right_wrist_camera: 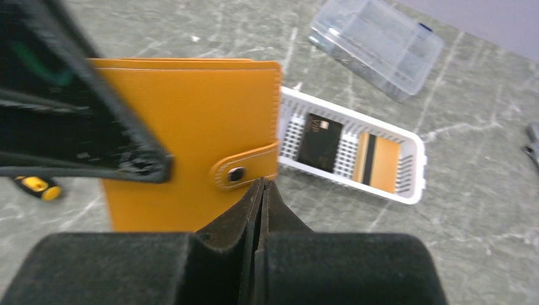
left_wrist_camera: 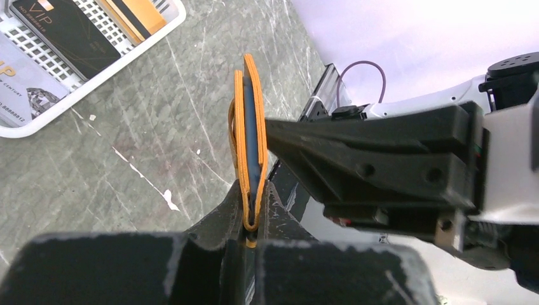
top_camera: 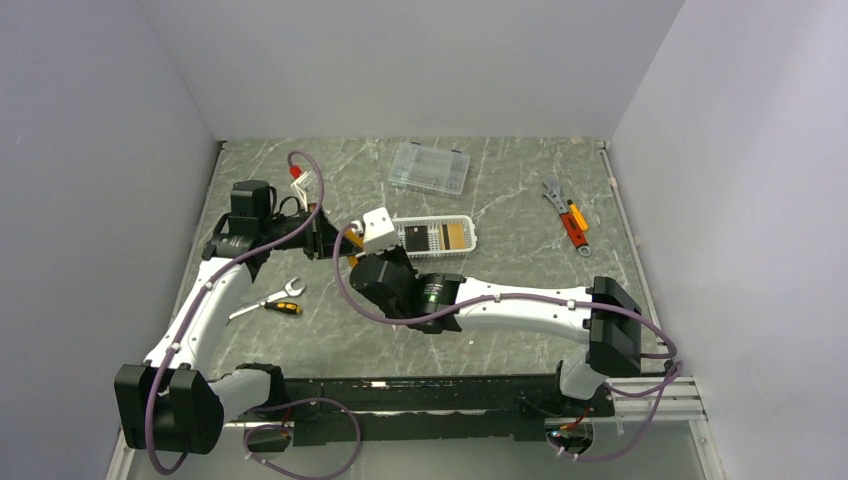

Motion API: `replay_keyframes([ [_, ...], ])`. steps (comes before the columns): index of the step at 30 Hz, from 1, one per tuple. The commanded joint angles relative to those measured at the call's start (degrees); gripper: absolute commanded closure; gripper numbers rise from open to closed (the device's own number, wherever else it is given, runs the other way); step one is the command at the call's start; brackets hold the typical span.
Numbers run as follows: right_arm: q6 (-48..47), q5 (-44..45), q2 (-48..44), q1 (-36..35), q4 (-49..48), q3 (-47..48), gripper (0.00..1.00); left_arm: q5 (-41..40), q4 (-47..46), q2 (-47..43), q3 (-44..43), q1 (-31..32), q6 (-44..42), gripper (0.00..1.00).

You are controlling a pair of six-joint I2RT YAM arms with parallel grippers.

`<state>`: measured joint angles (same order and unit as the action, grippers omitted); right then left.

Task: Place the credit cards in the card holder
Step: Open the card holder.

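Note:
My left gripper (left_wrist_camera: pixel 253 194) is shut on the bottom edge of the orange card holder (left_wrist_camera: pixel 240 127), which it holds upright on edge above the table. The holder's dark blue-grey inside (left_wrist_camera: pixel 252 143) shows between its leaves. My right gripper (right_wrist_camera: pixel 264 185) is shut, with nothing showing between its jaws. Its tips rest against the holder's face (right_wrist_camera: pixel 191 121), beside the snap strap (right_wrist_camera: pixel 245 168). Credit cards lie in the white basket (right_wrist_camera: pixel 416 171): a black one (right_wrist_camera: pixel 320 142), a gold-brown one (right_wrist_camera: pixel 378 162) and a grey-white one (left_wrist_camera: pixel 25 82).
A clear compartment box (top_camera: pixel 430 167) stands behind the basket (top_camera: pixel 468 243). An orange-handled adjustable wrench (top_camera: pixel 568 218) lies at the right. A small spanner and a yellow-handled tool (top_camera: pixel 270 303) lie near the left arm. Walls close the table on three sides.

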<state>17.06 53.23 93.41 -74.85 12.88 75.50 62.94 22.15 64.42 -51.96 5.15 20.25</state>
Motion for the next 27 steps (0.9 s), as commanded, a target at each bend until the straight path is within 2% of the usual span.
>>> replay_keyframes([
  [1, -0.4, 5.46, -2.85, 2.3, 0.42, -1.28, 1.0, 4.0, 0.0, -1.48, -1.28, 0.13, 0.31, 1.0],
  [7, -1.1, 5.48, -5.25, 3.61, -3.82, -2.93, 1.0, 4.45, -0.32, -1.44, -1.06, 0.13, 0.58, 1.0],
  [12, -3.41, -2.93, -8.37, 4.13, -6.12, -6.55, 1.0, 4.31, 0.1, -1.56, -1.26, 0.13, 0.11, 1.0],
  [13, -5.08, -4.04, -9.76, 4.07, -7.57, -8.5, 0.96, 4.28, 0.14, -1.51, -1.32, 0.13, 0.18, 1.0],
  [15, -11.16, -7.77, -13.52, 3.87, -14.8, -15.56, 0.79, 4.15, 0.11, -1.45, -1.35, 0.13, 0.16, 1.0],
  [18, -16.52, -10.3, -20.08, 3.04, -23.79, -24.37, 0.58, 4.05, -0.42, -1.45, -0.99, 0.13, 0.52, 1.0],
  [22, -21.62, -13.33, -24.1, 3.03, -28.55, -28.14, 0.17, 3.9, -0.28, -1.51, -1.0, 0.13, 0.44, 1.0],
  [24, -23.31, -14.61, -24.37, 3.02, -28.25, -27.26, 0.12, 3.86, -0.09, -1.34, -1.18, 0.13, 0.34, 1.0],
  [27, -25.23, -16.57, -24.9, 3.04, -28.87, -26.13, 0.11, 3.85, -0.26, -1.05, -1.03, 0.13, 0.46, 1.0],
])
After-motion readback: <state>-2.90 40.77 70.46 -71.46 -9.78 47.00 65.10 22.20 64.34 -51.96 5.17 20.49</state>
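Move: The card holder, gripped by its left edge in the left hand, has its middle about 5 cm to that hand's right and 1 cm below it. From the right hand, whose shut fingertips are at the strap and outer edge, its middle lies roughly 4 cm left, level ahead and 1 cm higher. The white basket is some 15 cm ahead of the right hand, 5 cm right and 19 cm down; the clear box is 35 cm ahead, 8 cm right and 20 cm down. The right hand's shut fingertips come free of the holder's strap edge, sliding forward and right a few cm. The hand then draws back and farther right, about 6.5 cm rightward in all, dipping briefly as the fingers spread wide and the wrist ends some 15 degrees counter-clockwise. The left hand keeps its pinch on the holder, almost still. ##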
